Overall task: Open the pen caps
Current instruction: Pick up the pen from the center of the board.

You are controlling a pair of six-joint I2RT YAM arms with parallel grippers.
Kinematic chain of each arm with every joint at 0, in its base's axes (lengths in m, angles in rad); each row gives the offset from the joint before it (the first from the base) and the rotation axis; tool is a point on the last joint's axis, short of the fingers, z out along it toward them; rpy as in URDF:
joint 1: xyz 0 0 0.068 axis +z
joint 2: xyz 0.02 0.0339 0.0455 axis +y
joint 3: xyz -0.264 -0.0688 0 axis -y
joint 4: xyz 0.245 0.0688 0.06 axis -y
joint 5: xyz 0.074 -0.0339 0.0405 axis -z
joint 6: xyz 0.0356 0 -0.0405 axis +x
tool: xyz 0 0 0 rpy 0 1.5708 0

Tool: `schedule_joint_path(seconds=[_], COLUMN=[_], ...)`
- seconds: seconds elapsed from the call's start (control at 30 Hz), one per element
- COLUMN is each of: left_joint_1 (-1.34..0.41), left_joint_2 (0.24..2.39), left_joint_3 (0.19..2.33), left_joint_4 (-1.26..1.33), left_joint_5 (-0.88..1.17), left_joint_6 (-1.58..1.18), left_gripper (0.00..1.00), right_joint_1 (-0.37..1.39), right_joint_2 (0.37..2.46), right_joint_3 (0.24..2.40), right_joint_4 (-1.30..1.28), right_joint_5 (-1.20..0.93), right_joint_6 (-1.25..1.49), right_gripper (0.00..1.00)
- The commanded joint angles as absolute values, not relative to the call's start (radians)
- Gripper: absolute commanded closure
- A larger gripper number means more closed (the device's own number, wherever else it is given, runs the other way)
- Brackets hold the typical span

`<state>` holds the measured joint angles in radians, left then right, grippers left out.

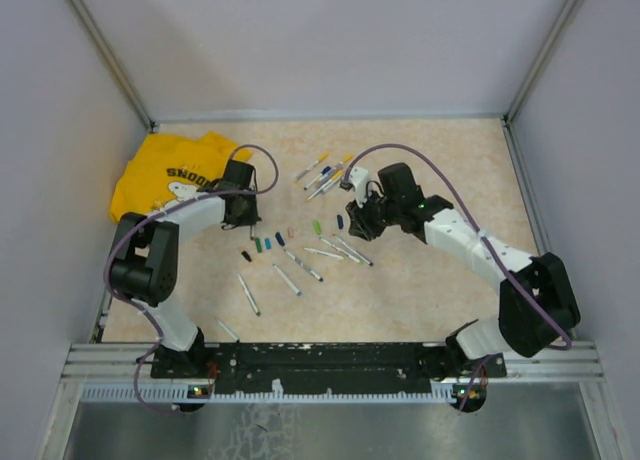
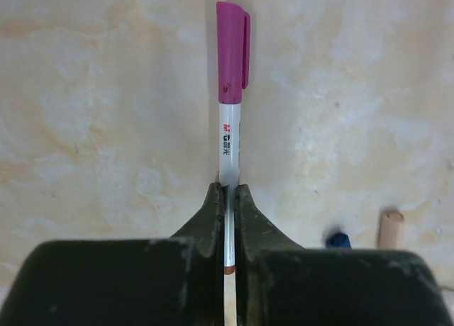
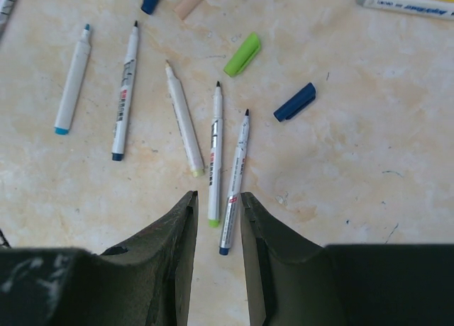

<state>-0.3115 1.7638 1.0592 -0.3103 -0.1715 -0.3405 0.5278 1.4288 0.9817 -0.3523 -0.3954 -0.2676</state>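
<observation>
My left gripper is shut on the white barrel of a pen, and its magenta pen cap is still on, pointing away from me. Seen from above, that gripper is beside the yellow cloth. My right gripper stands open well above two uncapped pens and holds nothing; from above it is at mid-table. Loose pen caps lie nearby: green, blue, beige.
A yellow printed cloth lies at the back left. Capped pens sit in a cluster behind the right gripper. Uncapped barrels and a row of loose caps are spread between the arms. Grey walls enclose the table.
</observation>
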Motion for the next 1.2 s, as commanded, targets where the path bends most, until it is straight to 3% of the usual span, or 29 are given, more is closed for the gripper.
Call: schedule_joint_path(seconds=[0.0,0.3,0.57,0.83,1.03,1.17], left_joint_1=[-0.316,-0.318,-0.354,-0.584,-0.735,-0.814], left_joint_2=[1.637,1.344,1.061,0.934,0.988,1.028], left_joint_3=[1.006,0.831,0.55,0.408,0.39,0.381], left_joint_4=[-0.256,-0.052,0.437,0.79,0.92,0.993], left_joint_5=[-0.043,0.169,0.493,0.322,0.176,0.076], left_joint_6=[-0.344,-0.385,-0.588,-0.651,-0.613,-0.575], left_gripper=[1.0,1.0,1.0,1.0,1.0,1.0], right_joint_1=[0.529,0.489,0.464,0.46,0.46,0.461], right_joint_2=[1.299,1.109,1.049,1.092,1.115,1.119], right_joint_3=[0.976,0.889,0.808,0.676,0.556,0.548], right_joint_4=[-0.306,-0.166,0.026,0.392,0.76,0.784], right_joint_5=[-0.502,-0.71,-0.816,-0.965,-0.995,-0.977], right_joint_6=[-0.272,-0.182,-0.02,0.215,0.472,0.523], right_gripper=[0.7,0.69,0.69,0.61,0.37,0.36])
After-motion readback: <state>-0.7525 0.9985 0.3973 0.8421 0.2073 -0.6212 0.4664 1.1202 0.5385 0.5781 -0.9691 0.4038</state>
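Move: The left hand, fingers already shut on the white barrel of the purple-capped pen just above the board, has the right gripper, where it takes the pen, about 30 cm to its right, 9 cm back and 10 cm higher; a blue cap lies some 7 cm right and 4 cm back, a peach cap 10 cm right and 3 cm back. From the right hand, the pen is roughly 31 cm left, 12 cm ahead and 10 cm lower, a navy cap 8 cm left and 9 cm ahead on the board. Keeping its grip, the left hand first lifts the pen almost straight up, then sweeps it back and to the right towards the right gripper while still climbing, some 24 cm up in all, and swings its fingers from pointing down to pointing across, cap end up. The right hand rises about 10 cm, draws back nearly as far and edges left, rolling its left side up some 45 degrees and spreading its part-open fingers wider beside the pen, without touching it yet. ##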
